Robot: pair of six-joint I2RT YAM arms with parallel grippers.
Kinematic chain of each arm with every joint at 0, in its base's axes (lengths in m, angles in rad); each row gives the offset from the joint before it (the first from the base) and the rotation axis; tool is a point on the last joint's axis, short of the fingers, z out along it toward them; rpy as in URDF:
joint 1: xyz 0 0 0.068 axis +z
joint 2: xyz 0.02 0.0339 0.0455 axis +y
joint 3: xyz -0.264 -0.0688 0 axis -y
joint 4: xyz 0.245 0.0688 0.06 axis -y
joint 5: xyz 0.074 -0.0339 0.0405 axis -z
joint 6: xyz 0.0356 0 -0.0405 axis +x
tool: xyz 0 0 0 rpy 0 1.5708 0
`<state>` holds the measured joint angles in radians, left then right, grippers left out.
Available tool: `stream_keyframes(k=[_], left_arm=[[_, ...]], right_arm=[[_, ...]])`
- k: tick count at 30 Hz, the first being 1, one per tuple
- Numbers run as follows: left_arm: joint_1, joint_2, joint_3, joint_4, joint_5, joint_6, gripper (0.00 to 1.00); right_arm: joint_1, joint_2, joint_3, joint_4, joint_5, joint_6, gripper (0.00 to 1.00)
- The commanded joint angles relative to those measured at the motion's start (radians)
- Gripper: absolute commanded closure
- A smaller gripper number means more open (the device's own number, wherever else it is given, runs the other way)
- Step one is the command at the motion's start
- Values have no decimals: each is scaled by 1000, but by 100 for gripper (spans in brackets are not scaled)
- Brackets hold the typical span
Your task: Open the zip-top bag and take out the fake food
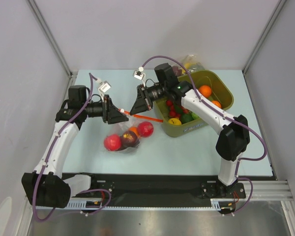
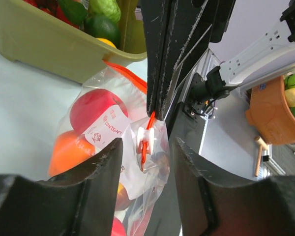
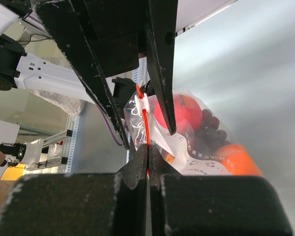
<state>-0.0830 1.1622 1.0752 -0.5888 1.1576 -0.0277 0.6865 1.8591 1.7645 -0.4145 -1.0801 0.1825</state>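
The zip-top bag [image 1: 124,136] hangs crumpled over the table's middle, its red-orange zip strip [image 1: 148,118] stretched towards the bin. Inside is the fake food: a red apple [image 3: 179,110], a dark grape bunch [image 3: 209,125] and an orange fruit [image 3: 236,157]. My right gripper [image 3: 148,150] is shut on the zip strip [image 3: 145,123] just below the white slider [image 3: 142,102]. My left gripper [image 2: 147,145] is open, one finger on each side of the slider [image 2: 146,139], not touching it. From above, the two grippers [image 1: 117,113] [image 1: 136,106] face each other closely over the bag.
An olive bin [image 1: 225,89] stands to the right of the bag, holding a lime, a lemon, chillies and orange fruits. Another clear bag [image 1: 191,61] lies behind the bin. The bin's wall [image 2: 49,56] is close beside the bag.
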Motion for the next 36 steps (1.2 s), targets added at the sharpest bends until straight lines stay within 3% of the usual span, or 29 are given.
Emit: stream_keyframes(k=[1,4,5,8,12,17,26,36], left_arm=[[-4,-16,-3,50,40,-15,54],[-4,-16,-8,38,44,-6,75],[-3,-16,-9,32,42,5,88],[-3,-22,-8,17,48,12,100],[-3,-22,2,14,68,6,100],[-6,8,40,-40,103,53,100],[-52,73,106,-152,120,124,100],[-60,90,123,-163,126,135,100]], right_arm=[[1,-17,24,6,6,-9,100],[-5,-18,26,3,8,-11,100],[-7,-18,26,3,9,-9,100],[-16,-24,35,-1,22,-8,100],[-13,-34,88,-50,87,-47,92],[-8,-37,131,-69,117,-55,66],[16,-18,151,-30,49,-17,45],[28,-9,105,-30,36,-31,46]])
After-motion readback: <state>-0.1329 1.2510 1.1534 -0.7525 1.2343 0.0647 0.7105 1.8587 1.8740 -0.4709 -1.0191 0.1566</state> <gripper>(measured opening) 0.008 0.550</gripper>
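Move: Between the two grippers hangs the bag's zip: its white slider sits about 1 cm to the right of the left hand's open fingertips and some 3 cm left of the right hand, which already pinches the red strip. The fake food is roughly 12 cm below the left hand, 2 cm back and 2 cm right. From the right hand, the red apple is 5 cm right, 2 cm back and 11 cm down; the bin's middle is 26 cm right, 11 cm ahead and well below. Closing fully on the zip end beside the slider, the left fingers take the grip while the right hand keeps its pinch. The right then opens about halfway and comes free of the strip, rising some 3 cm with a 2 cm swing forward and back, finishing spread about the strip's line. Meanwhile the left, still pinching, eases about 1.5 cm back and as much right, turning slightly clockwise. ##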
